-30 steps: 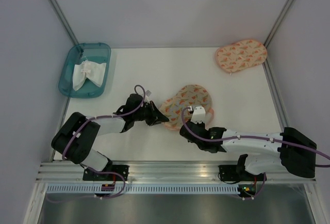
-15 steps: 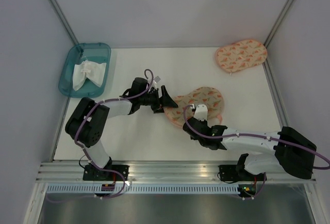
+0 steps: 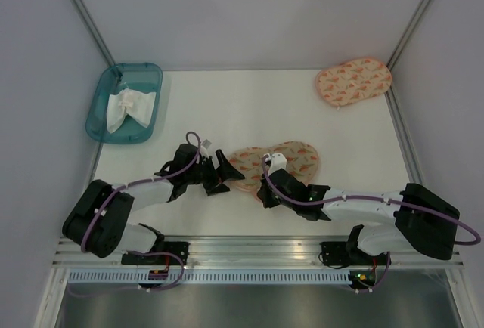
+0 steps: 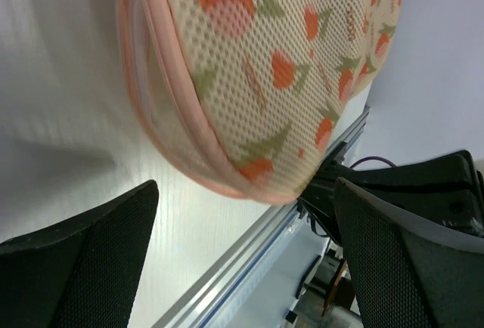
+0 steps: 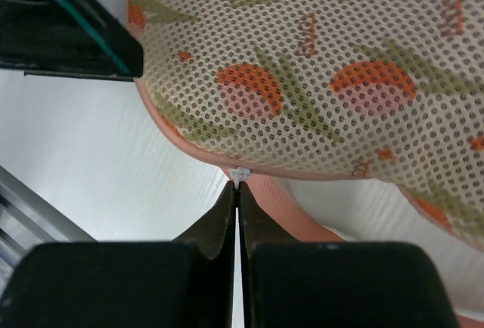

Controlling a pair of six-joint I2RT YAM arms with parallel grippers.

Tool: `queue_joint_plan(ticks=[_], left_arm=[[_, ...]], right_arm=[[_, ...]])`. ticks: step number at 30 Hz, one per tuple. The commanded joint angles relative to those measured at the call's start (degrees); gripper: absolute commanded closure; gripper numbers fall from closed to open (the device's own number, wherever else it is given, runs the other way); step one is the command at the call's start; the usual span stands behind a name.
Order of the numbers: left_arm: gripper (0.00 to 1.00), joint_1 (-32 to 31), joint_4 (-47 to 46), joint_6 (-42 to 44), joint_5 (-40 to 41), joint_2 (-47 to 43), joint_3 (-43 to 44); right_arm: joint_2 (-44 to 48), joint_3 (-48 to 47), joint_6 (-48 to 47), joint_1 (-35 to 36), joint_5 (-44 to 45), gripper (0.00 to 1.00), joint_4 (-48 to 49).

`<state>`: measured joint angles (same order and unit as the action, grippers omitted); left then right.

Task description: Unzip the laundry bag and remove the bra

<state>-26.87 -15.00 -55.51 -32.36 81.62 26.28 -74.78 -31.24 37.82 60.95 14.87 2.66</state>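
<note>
The laundry bag (image 3: 281, 163), peach mesh with an orange-red flower print, lies flat in the middle of the table. My right gripper (image 3: 262, 192) sits at its near edge. In the right wrist view the jaws of the right gripper (image 5: 239, 189) are shut on the small white zipper pull (image 5: 240, 175) at the pink rim of the bag (image 5: 318, 56). My left gripper (image 3: 218, 173) stands open just off the bag's left end. In the left wrist view the bag (image 4: 257, 78) bulges beyond its black fingers (image 4: 83, 260) without touching them. The bra is hidden.
A second printed pouch (image 3: 353, 81) lies at the back right corner. A teal tray (image 3: 148, 71) holding a white cloth (image 3: 127, 106) stands at the back left. The aluminium rail (image 3: 257, 249) runs along the near table edge, on the near side of both grippers.
My left gripper has let go of the bag, opened wide and drawn back left and nearer. The bag has shifted slightly left and settled flatter. The right gripper stays shut on the pull.
</note>
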Motion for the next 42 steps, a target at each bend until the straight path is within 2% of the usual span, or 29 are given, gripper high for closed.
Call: queue_joint_plan(ticks=[1,2,6,15,18,21,22,24,25,26,30,34,42], left_arm=[[0.00,-0.3,-1.9,-6.8,3.7,-8.0,-4.9],[0.00,-0.4,-2.7,-8.6,4.9,-11.5,-6.0],[0.00,-0.4,-3.3,-10.7,7.7,-14.9,-8.1],[0.00,-4.2,-7.1,-13.9,7.0,-8.6,-6.5],[0.03,-4.6,-9.2,-14.7,7.1,-7.2,-6.7],[0.24,-4.6,-11.7,-14.3,7.8,-6.3,-6.5],[0.49,-4.6,-11.9,-14.0,8.0,-6.0,-6.0],[0.77,-4.6,-11.6,-13.5,8.5,-5.3,-5.3],[0.95,-4.6,-11.3,-13.5,8.5,-5.1,-4.7],[0.98,-4.6,-10.8,-13.1,8.7,-5.0,-4.3],[0.98,-4.5,-7.2,-11.6,10.4,-5.3,-2.9],[0.98,-3.9,-4.3,-9.9,11.4,-5.2,-0.8],[0.98,-0.6,-2.6,-7.7,8.5,-3.2,2.8]], right_arm=[[-2.1,-1.2,-2.0,0.0,-5.6,1.00,7.9],[-2.6,-1.6,-2.1,0.0,-6.8,1.00,8.3],[-4.7,-1.7,-1.9,0.0,-9.9,1.00,11.8],[-5.8,-1.4,-1.7,0.0,-14.7,1.00,20.2],[-5.5,-2.0,-2.3,0.0,-14.7,1.00,20.2],[-5.7,-2.9,-2.6,0.0,-16.5,1.00,19.1],[-5.6,-2.9,-2.7,0.0,-16.3,1.00,18.3],[-5.2,-3.3,-3.0,0.0,-15.2,1.00,15.5],[-4.5,-3.3,-3.2,0.0,-13.7,1.00,14.4],[-4.1,-3.4,-3.2,0.0,-12.7,1.00,13.0],[-1.6,-3.6,-3.4,0.0,-6.3,1.00,4.3],[1.0,-3.0,-2.4,0.0,-3.7,0.99,-1.8],[4.6,-0.4,0.0,0.0,1.2,1.00,-10.9]])
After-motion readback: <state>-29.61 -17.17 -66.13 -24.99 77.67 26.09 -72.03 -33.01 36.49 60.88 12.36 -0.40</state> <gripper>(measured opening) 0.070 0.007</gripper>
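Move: The laundry bag's left end, with its zip edge, lies just off my open left fingers: about 4 cm to the right, 1 cm back and roughly level. My right hand already grips the zip pull, some 10 cm right and 5 cm back from my left hand. From my right hand that same left end is about 6 cm left and 4 cm ahead, and the bag's middle some 10 cm ahead and 4 cm right. Keeping the zip pull pinched, I swing my right hand about 6 cm left, turning it counter-clockwise and bringing the bag's end to my left hand, which backs off slightly up and left, then comes in right and down and shuts on the zip edge. Then my left hand draws its hold forward and a little up, while my right goes back right about 5 cm, unwinding its turn. ##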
